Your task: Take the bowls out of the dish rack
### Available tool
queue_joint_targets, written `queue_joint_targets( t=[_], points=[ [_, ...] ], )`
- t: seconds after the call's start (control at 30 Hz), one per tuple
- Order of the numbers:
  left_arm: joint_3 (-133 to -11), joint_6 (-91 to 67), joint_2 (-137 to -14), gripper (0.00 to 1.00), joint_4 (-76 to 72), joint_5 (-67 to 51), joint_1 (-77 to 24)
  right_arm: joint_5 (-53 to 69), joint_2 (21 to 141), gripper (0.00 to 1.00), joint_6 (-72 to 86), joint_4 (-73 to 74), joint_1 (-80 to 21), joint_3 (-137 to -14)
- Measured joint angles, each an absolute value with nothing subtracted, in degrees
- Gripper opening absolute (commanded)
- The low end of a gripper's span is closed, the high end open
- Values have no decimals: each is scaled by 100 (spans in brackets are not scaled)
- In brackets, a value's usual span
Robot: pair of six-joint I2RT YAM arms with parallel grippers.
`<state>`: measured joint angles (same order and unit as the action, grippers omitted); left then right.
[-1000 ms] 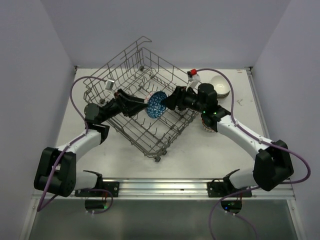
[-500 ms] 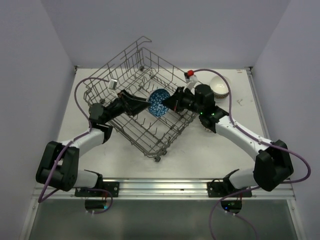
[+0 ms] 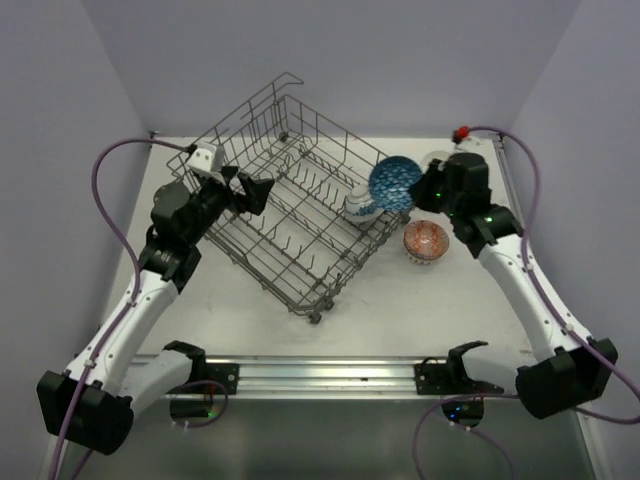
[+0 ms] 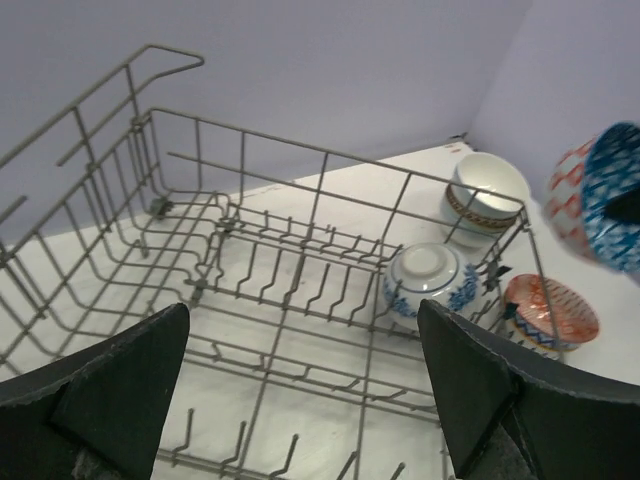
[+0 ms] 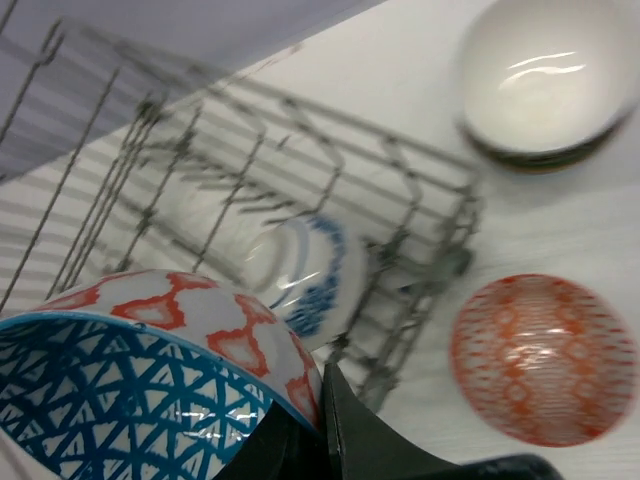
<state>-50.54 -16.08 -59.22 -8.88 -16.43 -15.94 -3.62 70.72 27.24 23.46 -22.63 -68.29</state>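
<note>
The grey wire dish rack (image 3: 290, 215) stands askew at mid-table. One white bowl with blue pattern (image 3: 361, 204) lies upside down in its right corner, also seen in the left wrist view (image 4: 430, 278) and the right wrist view (image 5: 303, 268). My right gripper (image 3: 416, 192) is shut on the rim of a bowl with a blue lattice inside and red pattern outside (image 3: 395, 182), held in the air above the rack's right edge (image 5: 130, 385). My left gripper (image 3: 257, 193) hangs open and empty over the rack's left part, its fingers (image 4: 110, 390) wide apart.
A red-patterned bowl (image 3: 425, 240) sits upright on the table right of the rack (image 5: 545, 355). Behind it stands a stack topped by a white bowl (image 5: 545, 75), partly hidden by my right arm in the top view. Walls close in the table on three sides.
The left gripper let go of the blue-lattice bowl, opened wide and drew back to the left. The right gripper closed on that bowl and carried it up and right, to above the rack's right edge.
</note>
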Motion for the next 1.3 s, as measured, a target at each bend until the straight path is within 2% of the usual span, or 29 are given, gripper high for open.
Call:
queue_joint_targets(
  t=[0.2, 0.33, 0.63, 1.0, 1.07, 1.17, 1.2, 1.3],
  points=[
    [-4705, -661, -5354, 100, -342, -447, -2023, -757, 6125, 0, 2740, 3024, -108, -6239],
    [-4696, -346, -5389, 100, -25, -10, -2233, -670, 6086, 0, 2740, 3376, 624, -5784],
    [-4696, -178, -5387, 100, 64, 169, -2331, 97, 6956, 0, 2740, 3553, 873, -5262],
    [-4696, -165, -5406, 100, 104, 71, -2346, 696, 7701, 0, 2630, 3267, 869, -5286],
    [-4696, -165, -5417, 100, 104, 67, -2353, 757, 7863, 4, 2585, 3264, 869, -5336],
    [-4696, -165, -5428, 100, 104, 62, -2366, 882, 8018, 28, 2539, 3267, 871, -5428],
    [-4696, -165, -5430, 100, 104, 60, -2366, 928, 8053, 43, 2515, 3267, 869, -5472],
    [-4696, -165, -5439, 100, 104, 25, -2366, 1026, 8066, 55, 2445, 3264, 862, -5621]
  ],
)
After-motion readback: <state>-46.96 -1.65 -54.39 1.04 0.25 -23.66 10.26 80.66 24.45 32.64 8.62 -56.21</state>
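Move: The blue-lined bowl is already pinched by its rim in my right hand. The orange bowl stack it goes to lies some 10 cm right of that hand, about 2 cm back and 22 cm below. The white bowl stack stands roughly 17 cm farther out than the orange one and 4 cm to its right; the last rack bowl is about 7 cm left of my right hand and 7 cm ahead, 19 cm down. From my left hand the orange stack is around 41 cm right, level ahead, 28 cm below. I swing my right hand with the pinched blue-lined bowl quickly to the right, clear of the rack's corner, then take it down some 18 cm and slightly back onto the orange bowl stack, tipping the fingers downward about 30 degrees and easing a few centimetres left again. At the bottom I part the fingers about halfway and start to rise. My empty, open left hand sinks about 5 cm, rolling its left side up. ##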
